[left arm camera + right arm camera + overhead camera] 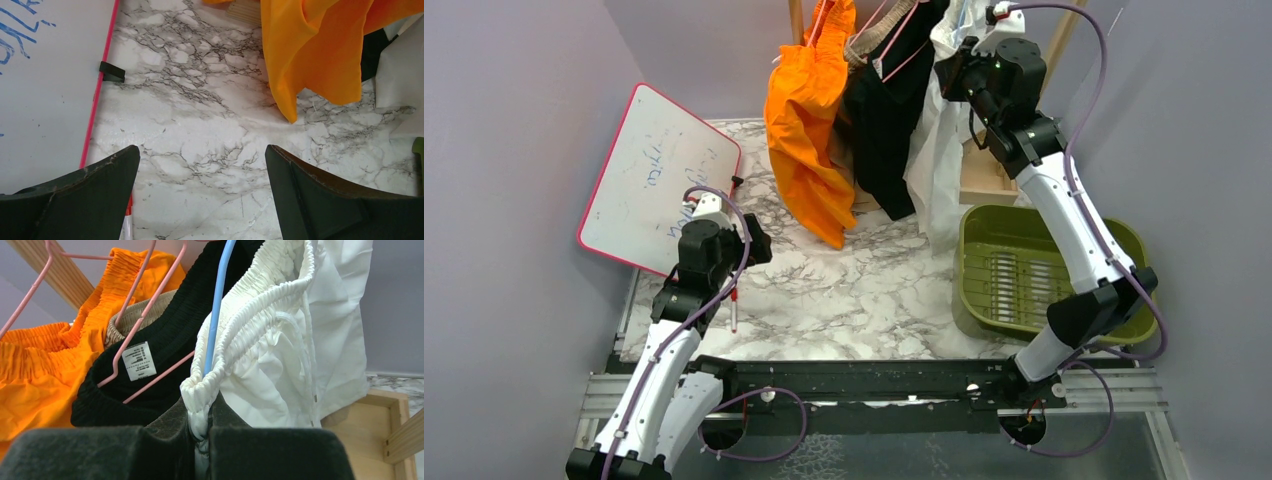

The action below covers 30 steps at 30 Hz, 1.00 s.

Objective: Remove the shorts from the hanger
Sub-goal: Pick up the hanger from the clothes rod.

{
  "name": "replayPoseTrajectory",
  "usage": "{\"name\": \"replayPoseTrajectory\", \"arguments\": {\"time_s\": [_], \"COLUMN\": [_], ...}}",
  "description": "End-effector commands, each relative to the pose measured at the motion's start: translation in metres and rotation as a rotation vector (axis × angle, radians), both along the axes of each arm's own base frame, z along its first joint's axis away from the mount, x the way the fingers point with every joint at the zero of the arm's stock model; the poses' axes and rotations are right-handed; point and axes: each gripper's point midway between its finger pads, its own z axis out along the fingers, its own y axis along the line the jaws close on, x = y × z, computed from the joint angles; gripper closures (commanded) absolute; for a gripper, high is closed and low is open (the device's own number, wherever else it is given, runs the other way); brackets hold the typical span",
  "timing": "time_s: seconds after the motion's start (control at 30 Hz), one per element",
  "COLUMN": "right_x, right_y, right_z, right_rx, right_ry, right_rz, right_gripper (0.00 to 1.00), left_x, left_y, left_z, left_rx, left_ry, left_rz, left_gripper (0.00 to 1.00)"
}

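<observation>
Several pairs of shorts hang at the back of the table: orange [809, 130], black [886, 120] and white [939, 150], with a tan waistband [135, 315] peeking between orange and black. The white shorts [280, 355] hang on a blue hanger [217, 305]; the others are on pink hangers [145, 315]. My right gripper [201, 412] is raised at the rack and shut on the gathered white waistband, right beside the blue hanger wire. My left gripper [202, 160] hovers open over the marble table [200, 125], nothing between its fingers, well short of the orange hem [310, 60].
A whiteboard [656, 180] with a pink frame leans at the left wall. A marker [734, 305] lies on the table by the left arm. A green dish rack [1024, 275] sits at the right. A wooden stand [390, 430] is behind the white shorts.
</observation>
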Motion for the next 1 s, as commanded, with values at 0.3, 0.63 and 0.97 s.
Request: {"name": "replayPoseTrajectory", "arguments": {"time_s": [0.3,0.63,0.97], "right_x": [-0.083,-0.185,-0.29], "right_y": [0.005,0.028,0.044], "right_z": [0.005,-0.054,-0.104], "right_rx": [0.073,0.196,0.197], "right_ry": [0.008,0.182,0.311], "right_rz": [0.189,0.502,0.893], "right_gripper": [0.99,0.99,0.99], "left_x": [0.002,0.0,-0.002], "left_y": [0.0,0.0,0.002], "left_z": [0.01,0.012,0.022], "left_rx": [-0.008,-0.015,-0.015], "left_ry": [-0.032,-0.042,-0.079], "left_rz": [-0.008,-0.009,-0.004], "left_gripper": [0.01,0.01,0.01]}}
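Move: Back and below the right hand, which already pinches the white shorts' waistband at the near end of the blue hanger, lies the bare table: some 27 cm back, 17 cm left and 43 cm down. The black shorts hang about 5 cm farther out and 10 cm left of this hand, 10 cm lower; the green basin sits 25 cm back, 23 cm right, 40 cm below. From the left hand, the bare table lies 6 cm back, 21 cm right, 17 cm down. Drawing the hanger off the clothes rod, the right hand rises barely a centimetre, then pulls back quickly about 24 cm while sinking some 10 cm, away from the black shorts and towards the bare table. The wrist swings roughly 35 degrees counter-clockwise and tips downward, the shut fingers keeping their pinch on the waistband and hanger end. ##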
